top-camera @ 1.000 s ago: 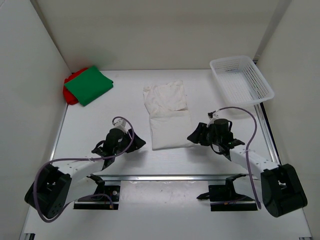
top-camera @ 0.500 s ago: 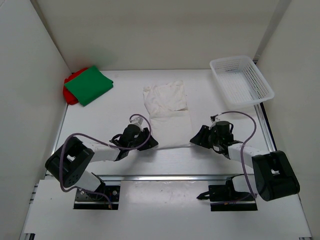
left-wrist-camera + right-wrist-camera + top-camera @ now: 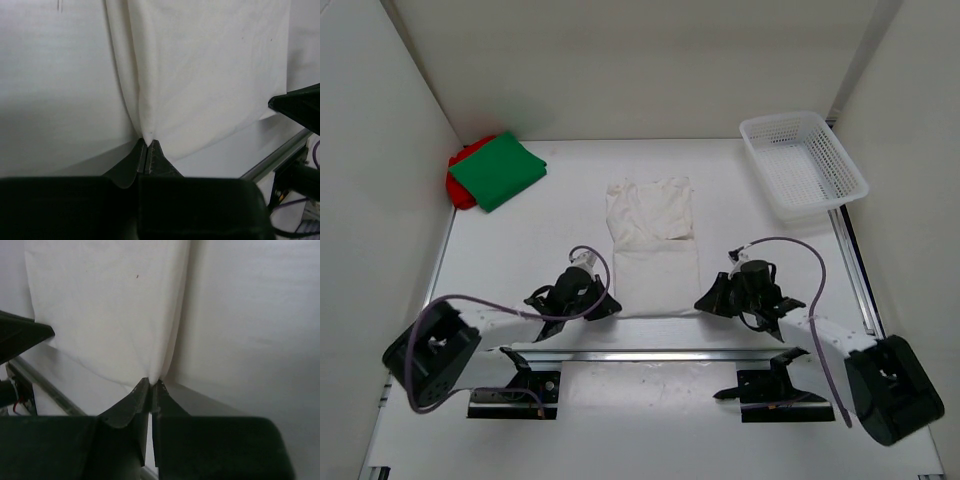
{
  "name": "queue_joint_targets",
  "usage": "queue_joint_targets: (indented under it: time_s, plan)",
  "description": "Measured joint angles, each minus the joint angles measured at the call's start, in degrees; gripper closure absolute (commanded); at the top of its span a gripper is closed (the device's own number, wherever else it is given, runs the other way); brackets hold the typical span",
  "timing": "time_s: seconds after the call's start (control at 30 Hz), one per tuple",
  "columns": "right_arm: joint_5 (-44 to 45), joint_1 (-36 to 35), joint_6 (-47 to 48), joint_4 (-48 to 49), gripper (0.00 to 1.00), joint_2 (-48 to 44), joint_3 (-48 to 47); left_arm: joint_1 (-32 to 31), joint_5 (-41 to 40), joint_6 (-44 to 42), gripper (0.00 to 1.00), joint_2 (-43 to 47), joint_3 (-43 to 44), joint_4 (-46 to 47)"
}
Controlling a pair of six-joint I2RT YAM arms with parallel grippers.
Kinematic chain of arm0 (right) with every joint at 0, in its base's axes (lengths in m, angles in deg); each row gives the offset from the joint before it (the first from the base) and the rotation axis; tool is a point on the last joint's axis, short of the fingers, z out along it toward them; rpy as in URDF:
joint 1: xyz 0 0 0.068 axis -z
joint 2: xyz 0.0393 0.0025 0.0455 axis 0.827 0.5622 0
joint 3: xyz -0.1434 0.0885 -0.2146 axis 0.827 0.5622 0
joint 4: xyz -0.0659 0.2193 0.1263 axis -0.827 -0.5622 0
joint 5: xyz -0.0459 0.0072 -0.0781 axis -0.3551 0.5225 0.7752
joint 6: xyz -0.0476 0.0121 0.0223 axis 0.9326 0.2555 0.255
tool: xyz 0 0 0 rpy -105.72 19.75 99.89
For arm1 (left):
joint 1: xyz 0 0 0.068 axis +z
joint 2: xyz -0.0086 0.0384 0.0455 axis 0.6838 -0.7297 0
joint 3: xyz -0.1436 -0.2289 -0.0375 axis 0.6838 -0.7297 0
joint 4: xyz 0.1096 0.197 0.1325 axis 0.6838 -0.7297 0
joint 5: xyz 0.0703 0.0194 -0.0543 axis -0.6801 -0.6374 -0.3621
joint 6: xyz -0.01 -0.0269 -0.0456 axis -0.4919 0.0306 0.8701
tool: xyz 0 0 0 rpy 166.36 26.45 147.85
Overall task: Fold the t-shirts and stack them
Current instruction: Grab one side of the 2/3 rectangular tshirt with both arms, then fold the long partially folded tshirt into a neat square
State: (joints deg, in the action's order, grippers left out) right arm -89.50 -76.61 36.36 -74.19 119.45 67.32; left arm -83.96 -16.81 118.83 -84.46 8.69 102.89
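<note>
The white t-shirt [image 3: 653, 240] lies stretched long in the middle of the table, folded into a narrow strip. My left gripper [image 3: 607, 306] is shut on its near left corner, and in the left wrist view the cloth [image 3: 200, 75] runs up from the pinching left gripper [image 3: 148, 142]. My right gripper [image 3: 702, 303] is shut on the near right corner; the right wrist view shows the white cloth [image 3: 110, 305] rising from the closed right gripper [image 3: 153, 381]. The green t-shirt [image 3: 498, 169] lies folded on the red t-shirt [image 3: 457, 180] at the back left.
A white mesh basket [image 3: 803, 163] stands at the back right. A metal rail [image 3: 650, 354] runs along the table's near edge, just in front of both grippers. White walls close in the left, back and right sides.
Both grippers have closed on the white t-shirt's near corners and drawn them toward the near edge. The shirt now lies closer to that edge than before.
</note>
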Motion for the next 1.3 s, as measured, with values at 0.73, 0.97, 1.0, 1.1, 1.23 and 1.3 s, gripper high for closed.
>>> queue_joint_targets:
  time_s: [0.73,0.97,1.0,1.1,1.23,1.3]
  plan:
    - [-4.55,5.03,1.81,-15.63,1.00,12.76,-36.70,18.43,7.54,-7.65,1.00,5.49,28.55,-26.80]
    - [-8.35,9.11,4.96,-18.78,1.00,44.52,-69.46,24.55,7.19,-9.18,0.94,-22.69,50.14,-24.09]
    - [-8.59,9.35,5.38,-19.56,1.00,47.82,-73.16,25.27,7.19,-9.16,0.91,-26.16,52.54,-23.45]
    - [-9.73,9.75,5.88,-22.25,0.90,57.92,-84.24,26.93,7.39,-8.46,0.78,-35.01,58.84,-23.21]
    - [-10.08,10.25,6.78,-26.16,0.53,68.61,-96.48,29.03,7.26,-7.13,0.45,-40.87,61.68,-23.04]
    - [-9.49,10.58,8.00,-28.87,0.46,70.62,-99.60,30.38,7.23,-6.16,0.48,-41.00,61.35,-22.84]
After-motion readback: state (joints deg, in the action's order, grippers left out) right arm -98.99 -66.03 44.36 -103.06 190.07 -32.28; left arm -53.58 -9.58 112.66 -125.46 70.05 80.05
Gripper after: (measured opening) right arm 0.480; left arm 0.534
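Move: The left hand already pinches the white t-shirt's near-left corner. Its far-left corner lies about 33 cm ahead of this hand and 2 cm to the left, roughly 1 cm below; the green t-shirt is some 36 cm ahead and 29 cm left. The right hand holds the near-right corner, with the far-right corner about 33 cm ahead, 2 cm left and 2 cm below; the white basket is some 37 cm ahead and 26 cm right. Back towards the bases first, 6 to 8 cm, both hands keep their pinch on the near corners, then rise and swing forward in an arc about 14 cm high over the white t-shirt, ending 30 to 35 cm ahead of their start. They sink towards its far edge, the left wrist turning some 20 degrees counter-clockwise, and the fingers open about halfway to let the corners go. ##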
